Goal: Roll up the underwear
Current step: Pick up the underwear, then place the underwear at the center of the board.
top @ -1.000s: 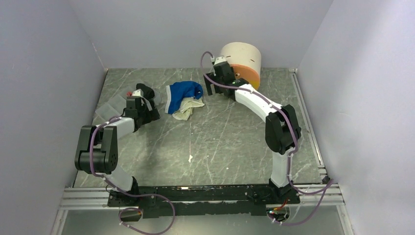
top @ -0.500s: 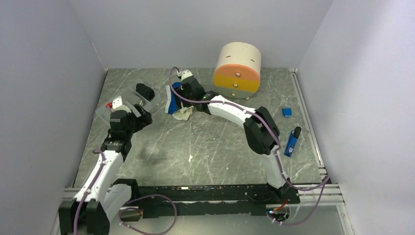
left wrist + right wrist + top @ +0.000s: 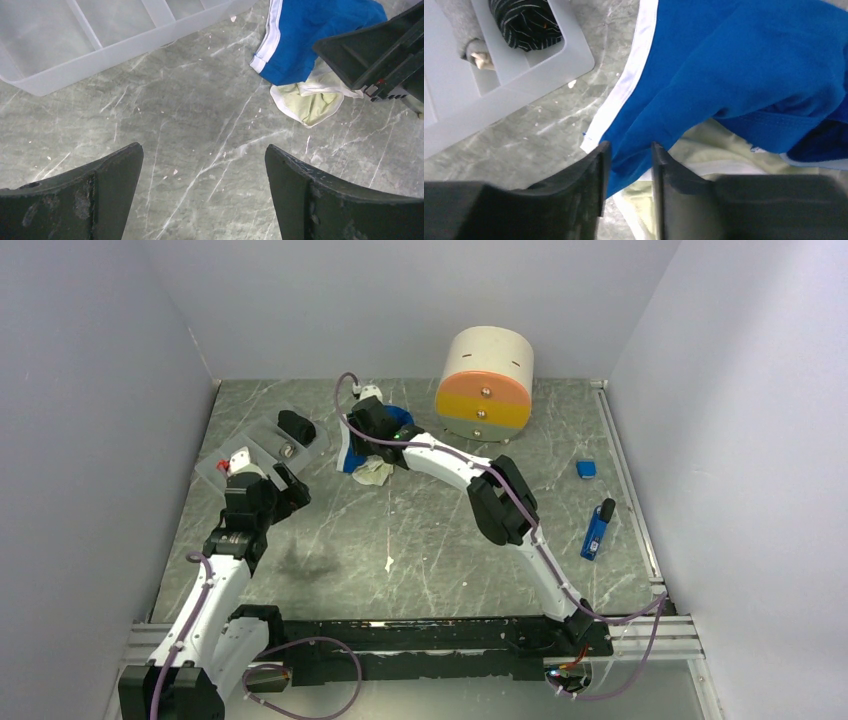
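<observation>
The underwear lies in a heap at the back of the table. The royal blue pair with white trim (image 3: 347, 454) (image 3: 310, 35) (image 3: 734, 65) rests on top of the pale cream-yellow pair (image 3: 372, 473) (image 3: 307, 102) (image 3: 724, 145). My right gripper (image 3: 364, 443) (image 3: 630, 147) is down on the heap, its jaws drawn narrow with a fold of the blue cloth filling the gap between them. It also shows in the left wrist view as the right gripper (image 3: 380, 55). My left gripper (image 3: 292, 486) (image 3: 204, 150) hangs wide open over bare table, left of the heap, holding nothing.
A clear compartment tray (image 3: 262, 445) (image 3: 100, 55) sits at the back left with a black rolled bundle (image 3: 296, 426) (image 3: 526, 22) and a grey roll (image 3: 466, 30) in it. A cream and orange round drawer unit (image 3: 485, 380) stands behind. Blue items (image 3: 597, 530) lie at the right.
My right arm swung left from the drawer unit onto the underwear and its jaws narrowed around the blue cloth. My left arm drew back from the tray toward the near left, still open.
</observation>
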You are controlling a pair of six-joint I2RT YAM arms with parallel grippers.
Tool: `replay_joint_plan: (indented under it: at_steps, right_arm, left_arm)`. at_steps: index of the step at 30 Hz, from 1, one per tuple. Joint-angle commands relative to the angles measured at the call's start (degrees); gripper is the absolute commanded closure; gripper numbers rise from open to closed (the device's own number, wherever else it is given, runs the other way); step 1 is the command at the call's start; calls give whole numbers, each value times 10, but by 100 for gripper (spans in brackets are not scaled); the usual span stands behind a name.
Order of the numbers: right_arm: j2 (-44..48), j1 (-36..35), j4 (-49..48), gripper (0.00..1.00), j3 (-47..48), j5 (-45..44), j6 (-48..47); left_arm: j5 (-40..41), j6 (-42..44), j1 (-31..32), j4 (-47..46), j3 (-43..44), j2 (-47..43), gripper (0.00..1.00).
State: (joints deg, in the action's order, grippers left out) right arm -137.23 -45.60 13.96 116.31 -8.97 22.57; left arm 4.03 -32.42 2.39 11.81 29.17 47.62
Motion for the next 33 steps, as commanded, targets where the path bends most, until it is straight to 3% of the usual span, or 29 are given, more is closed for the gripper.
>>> replay_joint_plan:
  at_steps: [1, 3, 4, 9, 17, 22, 28, 33]
  right_arm:
    - [28, -7, -21, 77, 8, -12, -5]
    - [63, -9, -53, 98, -25, -16, -14]
    - [77, -8, -62, 100, -35, -13, -17]
    - [135, -6, -38, 100, -43, -7, -33]
    - [305, -2, -50, 100, -172, -7, -47]
    - [463, -2, -61, 100, -330, 30, -41]
    - [651, -3, -39, 100, -587, 197, -10]
    - [743, -3, 1, 100, -769, 190, 52]
  left_arm:
    - [-20, 2, -1, -3, -3, -12, 4]
    - [-30, 5, -1, -5, -1, -10, 3]
    - [-34, 6, -1, -6, 1, -8, 3]
    - [-62, 1, -1, -10, 7, 5, 3]
    - [-79, -6, -1, -5, 12, -4, 4]
    - [-88, -6, -1, -5, 15, -4, 3]
    - [-108, 17, -1, -6, 23, 14, 3]
    - [-182, 16, 0, -64, 5, 38, 3]
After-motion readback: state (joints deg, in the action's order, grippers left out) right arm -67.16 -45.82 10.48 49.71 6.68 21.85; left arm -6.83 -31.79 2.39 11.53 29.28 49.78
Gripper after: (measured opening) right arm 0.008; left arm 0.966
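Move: The right fingers, half open, are at the near-left part of the blue underwear, whose middle lies about 7 cm ahead of that hand, some 4 cm to its right and 1 cm below. The yellow cloth sits partly under it, about 7 cm to the right of the hand and 1 cm ahead, 2 cm below; the divided tray's middle is roughly 24 cm to the left, level with the hand. From the left hand the underwear is about 22 cm ahead, 18 cm right and 10 cm below. The right fingers shut on the near-left part of the blue underwear and lift it, rising about 20 cm while drawing back and right off the yellow cloth, the fingertips tipping up some 15 degrees. Then the hand sweeps fast back and to its right, dropping about 10 cm and levelling again to end roughly 23 cm nearer the base, while the open left hand drifts about 3 cm right, turning slightly clockwise. ##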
